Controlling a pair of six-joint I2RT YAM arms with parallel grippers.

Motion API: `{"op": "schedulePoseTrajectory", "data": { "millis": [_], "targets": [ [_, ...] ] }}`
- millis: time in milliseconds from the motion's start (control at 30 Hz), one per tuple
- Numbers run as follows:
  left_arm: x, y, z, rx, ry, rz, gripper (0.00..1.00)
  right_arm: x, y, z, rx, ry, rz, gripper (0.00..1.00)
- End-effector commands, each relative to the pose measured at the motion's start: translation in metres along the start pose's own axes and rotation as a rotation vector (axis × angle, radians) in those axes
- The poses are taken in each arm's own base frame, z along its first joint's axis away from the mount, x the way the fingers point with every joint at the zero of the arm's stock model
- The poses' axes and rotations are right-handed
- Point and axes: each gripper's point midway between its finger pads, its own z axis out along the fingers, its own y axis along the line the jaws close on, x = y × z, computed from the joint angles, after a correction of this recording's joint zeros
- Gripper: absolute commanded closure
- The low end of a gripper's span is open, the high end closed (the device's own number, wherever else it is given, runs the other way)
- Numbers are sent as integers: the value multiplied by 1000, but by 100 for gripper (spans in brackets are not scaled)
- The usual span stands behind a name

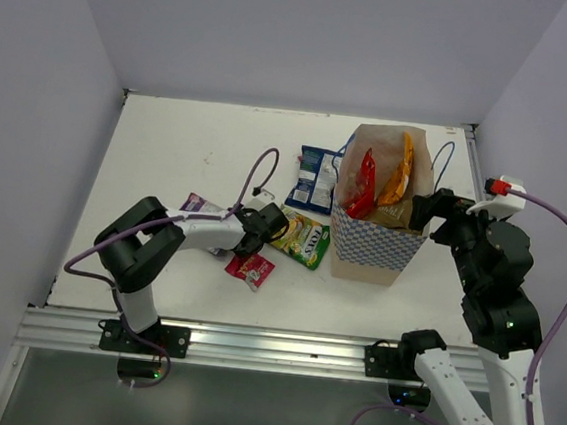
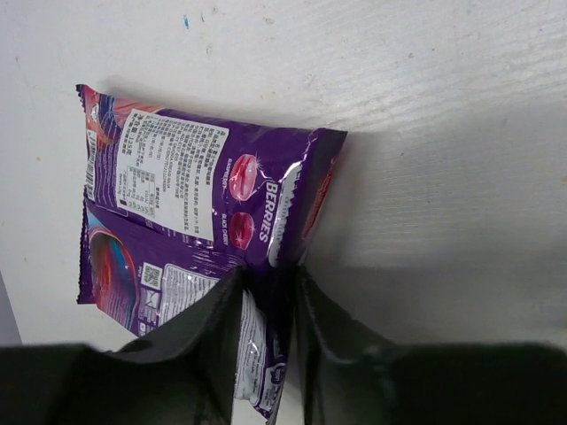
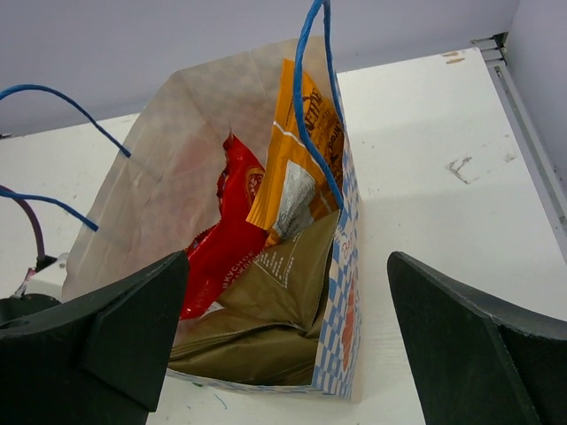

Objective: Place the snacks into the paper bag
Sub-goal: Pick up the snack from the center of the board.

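My left gripper (image 2: 270,292) is shut on the near edge of a purple snack packet (image 2: 177,186) lying on the table, with the foil pinched between both fingers. From above, that purple packet (image 1: 196,204) pokes out behind the left forearm, and the left gripper (image 1: 253,235) is low over the table. A yellow-green packet (image 1: 301,237), a small red packet (image 1: 250,268) and a blue packet (image 1: 315,178) lie loose on the table. The paper bag (image 1: 376,247) stands upright, holding a red packet (image 3: 226,239), an orange packet (image 3: 297,168) and a brown one (image 3: 275,301). My right gripper (image 3: 288,257) hangs open above the bag's right side.
The bag's blue cord handles (image 3: 314,97) stick up toward the right wrist. A purple cable (image 1: 257,170) loops over the table by the left arm. The table's right rail (image 3: 527,115) runs close beside the bag.
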Motion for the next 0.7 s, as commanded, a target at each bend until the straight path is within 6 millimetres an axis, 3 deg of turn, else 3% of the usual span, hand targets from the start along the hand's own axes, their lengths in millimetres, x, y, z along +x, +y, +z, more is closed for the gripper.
{"op": "schedulePoseTrajectory", "data": {
  "millis": [0, 200, 367, 667],
  "targets": [
    [8, -2, 3, 13, 26, -33, 73, -11, 1, 0, -4, -52, -13, 2],
    [-18, 9, -14, 27, -31, -91, 100, -14, 2, -2, -9, -60, -19, 2],
    [-63, 31, -45, 43, -137, -173, 100, -15, 2, -4, -10, -63, -21, 2],
    [-157, 95, -126, 74, -410, -343, 100, -20, 2, -7, -7, -70, -28, 2]
  ]
}}
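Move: The left hand is down at the table, half-closed fingers around the right-hand part of the purple snack, whose middle lies some 5 cm left and 1 cm ahead. The small red packet is about 6 cm back and 4 cm right, the green-yellow packet 14 cm right and 1 cm ahead, and the blue packet 17 cm right and 15 cm ahead. From the right hand, the purple snack lies some 40 cm left, 6 cm ahead and 32 cm below. The left fingers pinch shut on the purple snack, then lift fast about 15 cm, drifting forward and right. ##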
